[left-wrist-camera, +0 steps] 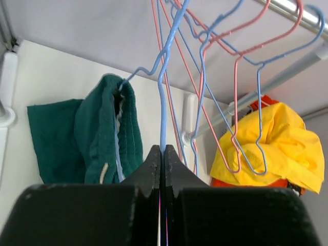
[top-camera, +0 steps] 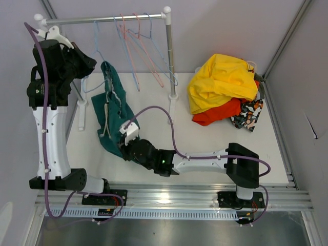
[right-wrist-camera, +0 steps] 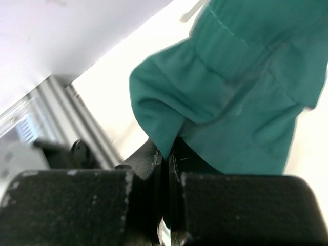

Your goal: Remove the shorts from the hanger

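Note:
Teal shorts (top-camera: 110, 110) hang from a blue wire hanger (top-camera: 98, 48) on the rail and trail down toward the white table. My left gripper (top-camera: 92, 64) is raised beside the rail, shut on that blue hanger's wire (left-wrist-camera: 163, 118), with the teal shorts (left-wrist-camera: 105, 133) hanging just to the right of its jaws. My right gripper (top-camera: 123, 147) is in the air above the table, shut on a fold at the lower edge of the teal shorts (right-wrist-camera: 241, 87). Yellow shorts (top-camera: 220, 79), red-orange shorts (top-camera: 220, 114) and patterned shorts (top-camera: 248, 115) lie heaped at the back right.
Several empty pink and blue hangers (top-camera: 138, 48) hang on the metal rail (top-camera: 102, 19). The rack's right post (top-camera: 170, 56) stands mid-table on a white foot, and its left post is behind my left arm. Grey walls close in on both sides.

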Motion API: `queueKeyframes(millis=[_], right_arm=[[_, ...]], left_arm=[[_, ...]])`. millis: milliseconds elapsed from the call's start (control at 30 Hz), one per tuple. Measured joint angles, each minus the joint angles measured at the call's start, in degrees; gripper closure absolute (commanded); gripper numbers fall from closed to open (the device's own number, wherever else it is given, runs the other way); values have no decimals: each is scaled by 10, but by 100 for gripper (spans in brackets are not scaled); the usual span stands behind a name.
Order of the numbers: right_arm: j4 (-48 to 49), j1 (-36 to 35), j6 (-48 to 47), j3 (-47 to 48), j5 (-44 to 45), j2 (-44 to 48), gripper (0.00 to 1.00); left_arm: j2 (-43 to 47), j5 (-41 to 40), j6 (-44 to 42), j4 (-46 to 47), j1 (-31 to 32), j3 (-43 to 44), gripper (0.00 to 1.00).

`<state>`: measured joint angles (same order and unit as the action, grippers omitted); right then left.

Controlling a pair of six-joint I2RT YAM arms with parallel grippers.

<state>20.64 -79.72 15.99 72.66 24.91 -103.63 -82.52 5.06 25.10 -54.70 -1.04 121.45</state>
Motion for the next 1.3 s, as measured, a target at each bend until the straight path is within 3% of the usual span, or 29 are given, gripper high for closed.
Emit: queueKeyframes(millis=[200, 300, 400, 533, 700, 833, 933, 1033, 1100, 1300], right_arm=[[-22, 76, -16, 162, -11, -57, 100], [-36, 123, -3, 215, -30, -73, 100], [-42, 162, 20, 210, -38, -74, 100], [-46, 158, 50, 115, -46, -48, 100], [-91, 78, 69, -41, -26, 32, 100], [-139, 15, 68, -133, 32, 165, 100], [-135, 20, 44, -186, 92, 306, 100], [-110, 72, -16, -193, 134, 431, 100], [-101, 154, -55, -159, 137, 462, 100], [-107, 411, -110, 50, 74, 366, 100]], left_arm=[[107, 25, 10, 36, 0, -143, 100], [146, 42, 19, 33, -1, -155, 100], [177, 60, 24, 33, -1, -155, 100], [196, 61, 29, 35, -1, -155, 100], [188, 50, 29, 45, -1, -155, 100], [173, 34, 28, 59, -1, -162, 100], [169, 24, 27, 65, -1, -176, 100], [171, 20, 24, 71, -1, -189, 100], [173, 19, 23, 75, -1, -197, 100], [174, 20, 18, 88, -1, -212, 100]])
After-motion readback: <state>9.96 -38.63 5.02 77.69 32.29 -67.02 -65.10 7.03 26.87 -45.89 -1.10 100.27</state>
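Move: The right hand pinches the teal shorts' near edge; the pile they go to, topped by the yellow shorts, lies about 28 cm ahead, 44 cm to its right and 10 cm lower. The red shorts stick out nearer, some 16 cm ahead, 42 cm right and 14 cm down. From the left hand, gripping the blue hanger, the teal shorts' middle is roughly 5 cm back, 5 cm right and 22 cm below; the empty hangers are about 18 cm right, 7 cm ahead, nearly level. Forward and up about 15 cm, then back and down again, the right hand tugs the teal shorts off the blue hanger, keeping its pinch; it then sweeps fast to the right, up and forward towards the yellow pile, turning some 50 degrees clockwise. Meanwhile the left hand, still gripping the hanger, draws back about 9 cm and eases partway forward again. ##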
